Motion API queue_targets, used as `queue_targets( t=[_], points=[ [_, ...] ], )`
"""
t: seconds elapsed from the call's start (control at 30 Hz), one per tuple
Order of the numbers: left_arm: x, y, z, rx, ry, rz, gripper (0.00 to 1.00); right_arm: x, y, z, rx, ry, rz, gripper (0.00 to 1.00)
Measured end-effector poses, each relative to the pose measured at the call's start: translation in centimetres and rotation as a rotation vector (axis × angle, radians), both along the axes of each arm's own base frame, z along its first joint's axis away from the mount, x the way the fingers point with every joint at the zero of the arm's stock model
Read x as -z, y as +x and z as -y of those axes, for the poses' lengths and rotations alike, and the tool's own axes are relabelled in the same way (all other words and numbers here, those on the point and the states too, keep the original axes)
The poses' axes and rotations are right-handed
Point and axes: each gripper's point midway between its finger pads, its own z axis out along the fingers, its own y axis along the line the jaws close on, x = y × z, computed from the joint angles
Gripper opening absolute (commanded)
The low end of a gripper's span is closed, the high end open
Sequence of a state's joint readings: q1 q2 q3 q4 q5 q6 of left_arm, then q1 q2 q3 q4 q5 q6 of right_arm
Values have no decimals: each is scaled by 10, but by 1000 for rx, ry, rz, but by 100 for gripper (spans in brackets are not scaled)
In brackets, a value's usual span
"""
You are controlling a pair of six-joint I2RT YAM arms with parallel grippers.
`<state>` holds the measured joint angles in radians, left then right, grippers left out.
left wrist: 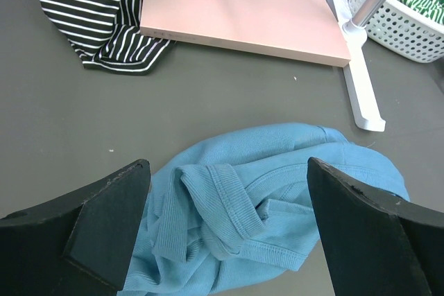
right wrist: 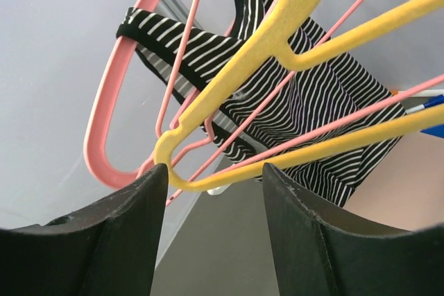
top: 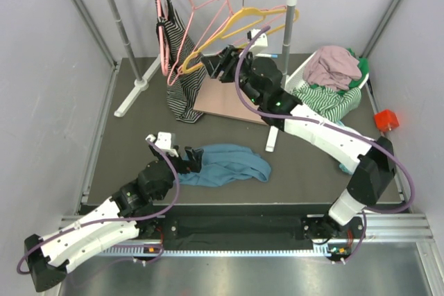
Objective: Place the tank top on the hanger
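Observation:
The teal-blue tank top (top: 232, 164) lies crumpled on the dark table, its ribbed straps folded over each other (left wrist: 277, 164). My left gripper (top: 193, 159) hovers at its left edge, wide open, with the bunched straps below the gap between the fingers (left wrist: 227, 164). The yellow hanger (top: 243, 17) hangs on the rack rail among pink hangers. My right gripper (top: 214, 62) is raised to its lower left corner. In the right wrist view the hanger (right wrist: 277, 39) has its rounded corner against my left fingertip, and its lower bar runs across the open gap of the gripper (right wrist: 215, 170).
A black-and-white striped garment (top: 182, 67) hangs on a pink hanger (top: 164, 32) at the rack's left. A pink board (top: 225, 105) lies under the rack. The white rack foot (left wrist: 364, 95) stands beside a white basket (left wrist: 395, 22) of clothes. A red block (top: 386, 120) sits far right.

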<state>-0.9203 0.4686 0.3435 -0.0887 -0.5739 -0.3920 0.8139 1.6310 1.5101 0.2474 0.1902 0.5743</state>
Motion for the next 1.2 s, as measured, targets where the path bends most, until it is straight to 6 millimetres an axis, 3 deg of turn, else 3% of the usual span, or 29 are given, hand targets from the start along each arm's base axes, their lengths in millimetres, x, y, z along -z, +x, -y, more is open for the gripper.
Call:
queue_targets(
  t=[0.2,0.4,0.6,0.83,1.2],
  points=[
    [0,0,0,0,1,-1,99,-11,-15,13,-11,50,17,60],
    [0,0,0,0,1,-1,99,-43,-23,37,18,102,70,60],
    [0,0,0,0,1,-1,99,-62,-7,59,81,116,99,60],
    [0,0,0,0,1,-1,99,-76,18,70,123,123,127,60],
    [0,0,0,0,1,-1,99,-67,47,69,137,97,108,59]
  ],
)
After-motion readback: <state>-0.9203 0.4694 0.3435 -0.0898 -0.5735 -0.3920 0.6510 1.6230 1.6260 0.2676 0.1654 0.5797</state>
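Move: The yellow hanger's middle is roughly 9 cm ahead of the right gripper, 8 cm to its right and 5 cm above; its left corner sits just in front of the fingers. The striped top hangs about 9 cm ahead, 10 cm left and 5 cm below the right gripper, and the rail runs about 10 cm straight ahead and 17 cm up. From the left gripper, the yellow hanger is some 24 cm ahead, 12 cm right and 27 cm up. Back the right gripper a couple of centimetres off the yellow hanger's lower left corner, swing it about 7 cm up and 7 cm right, then reach some 7 cm forward to the left shoulder near the neck, bringing the shoulder into line with the gap. Tip the fingers up slightly, turn them a little clockwise, and keep them a bit over half open. ##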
